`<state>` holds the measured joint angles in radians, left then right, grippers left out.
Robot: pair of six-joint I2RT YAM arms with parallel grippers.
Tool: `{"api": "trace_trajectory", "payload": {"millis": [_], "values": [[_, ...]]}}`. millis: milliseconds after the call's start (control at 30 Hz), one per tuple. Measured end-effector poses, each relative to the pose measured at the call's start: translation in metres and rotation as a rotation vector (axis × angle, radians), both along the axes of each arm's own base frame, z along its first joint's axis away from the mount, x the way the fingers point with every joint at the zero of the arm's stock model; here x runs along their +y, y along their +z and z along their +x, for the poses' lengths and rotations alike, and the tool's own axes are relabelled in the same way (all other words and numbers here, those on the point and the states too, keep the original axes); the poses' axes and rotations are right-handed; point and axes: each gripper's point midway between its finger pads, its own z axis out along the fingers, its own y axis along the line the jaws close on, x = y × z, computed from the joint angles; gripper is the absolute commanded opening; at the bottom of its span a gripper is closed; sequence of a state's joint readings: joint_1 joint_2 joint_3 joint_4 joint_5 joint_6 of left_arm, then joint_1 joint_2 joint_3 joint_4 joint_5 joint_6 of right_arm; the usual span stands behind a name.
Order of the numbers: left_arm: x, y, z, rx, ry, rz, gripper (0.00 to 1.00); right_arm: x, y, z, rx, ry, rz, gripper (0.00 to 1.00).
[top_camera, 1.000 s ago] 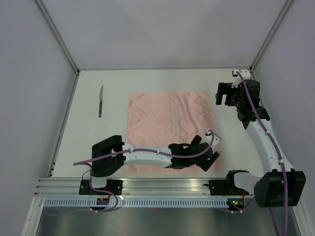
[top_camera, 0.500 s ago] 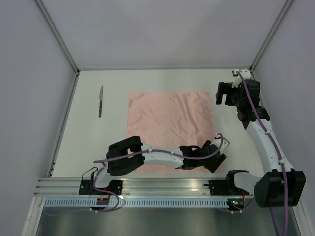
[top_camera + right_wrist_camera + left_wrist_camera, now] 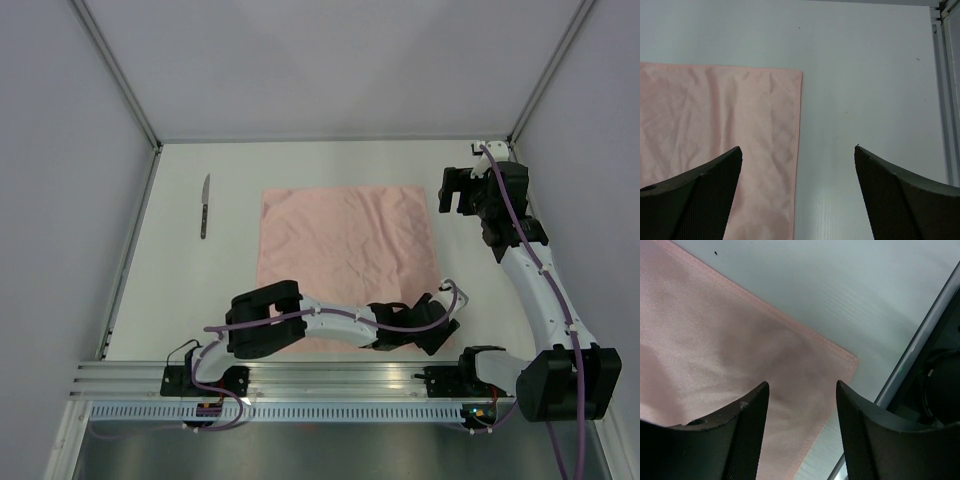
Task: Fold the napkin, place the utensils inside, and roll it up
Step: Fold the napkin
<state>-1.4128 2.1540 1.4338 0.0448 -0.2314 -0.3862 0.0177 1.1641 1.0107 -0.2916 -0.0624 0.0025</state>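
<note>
The salmon-pink napkin (image 3: 345, 250) lies flat and lightly creased in the middle of the white table. A knife (image 3: 204, 205) with a dark handle rests far to its left. My left gripper (image 3: 442, 325) is low over the napkin's near right corner (image 3: 852, 360). Its jaws stand apart above the cloth (image 3: 715, 340), and the left gripper (image 3: 801, 387) holds nothing. My right gripper (image 3: 452, 190) hovers wide open just right of the napkin's far right corner. In the right wrist view the cloth's right edge (image 3: 797, 130) runs between the right gripper's (image 3: 797, 150) fingers.
A metal rail (image 3: 320, 375) runs along the table's near edge, close beside the napkin corner (image 3: 920, 340). Enclosure walls and frame posts (image 3: 120, 80) bound the table on the left, back and right.
My left arm has swung right and nearer along the napkin's near edge to its right corner, and its jaws have narrowed. The right arm has not moved.
</note>
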Motion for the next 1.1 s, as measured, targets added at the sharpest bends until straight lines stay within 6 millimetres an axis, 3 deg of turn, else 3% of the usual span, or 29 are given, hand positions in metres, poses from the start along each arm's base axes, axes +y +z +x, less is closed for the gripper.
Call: {"api": "trace_trajectory", "payload": {"millis": [300, 533, 700, 900, 1100], "values": [[-0.002, -0.008, -0.002, -0.049, -0.007, 0.014, 0.48, -0.001, 0.0, 0.0, -0.001, 0.007, -0.015, 0.98], [0.0, -0.01, 0.006, -0.083, 0.023, 0.021, 0.26, -0.001, 0.0, 0.0, -0.002, 0.008, -0.016, 0.98], [0.003, -0.011, 0.01, -0.103, 0.04, 0.029, 0.16, 0.0, 0.0, 0.0, -0.001, 0.009, -0.015, 0.98], [0.008, -0.012, 0.023, -0.109, 0.065, 0.015, 0.14, 0.0, 0.0, 0.0, -0.001, 0.012, -0.015, 0.98], [0.029, -0.012, 0.05, -0.109, 0.12, 0.018, 0.14, 0.001, 0.0, 0.0, -0.002, 0.015, -0.013, 0.98]]}}
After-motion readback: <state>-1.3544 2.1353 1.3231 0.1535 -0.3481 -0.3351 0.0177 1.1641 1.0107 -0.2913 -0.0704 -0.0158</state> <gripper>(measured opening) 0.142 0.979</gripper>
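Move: The left hand, fingers parted, hovers just over the napkin's near-right corner, which lies about 2 cm back, 3 cm right and 2 cm below it. The napkin's middle is some 20 cm ahead, 18 cm left and 2 cm below the left hand. From the idle right hand that corner lies roughly 28 cm back, 2 cm left and 22 cm below. Left fingers sink about 1 cm, pinch the napkin beside its near-right corner, then drag it forward-left some 6 cm. ##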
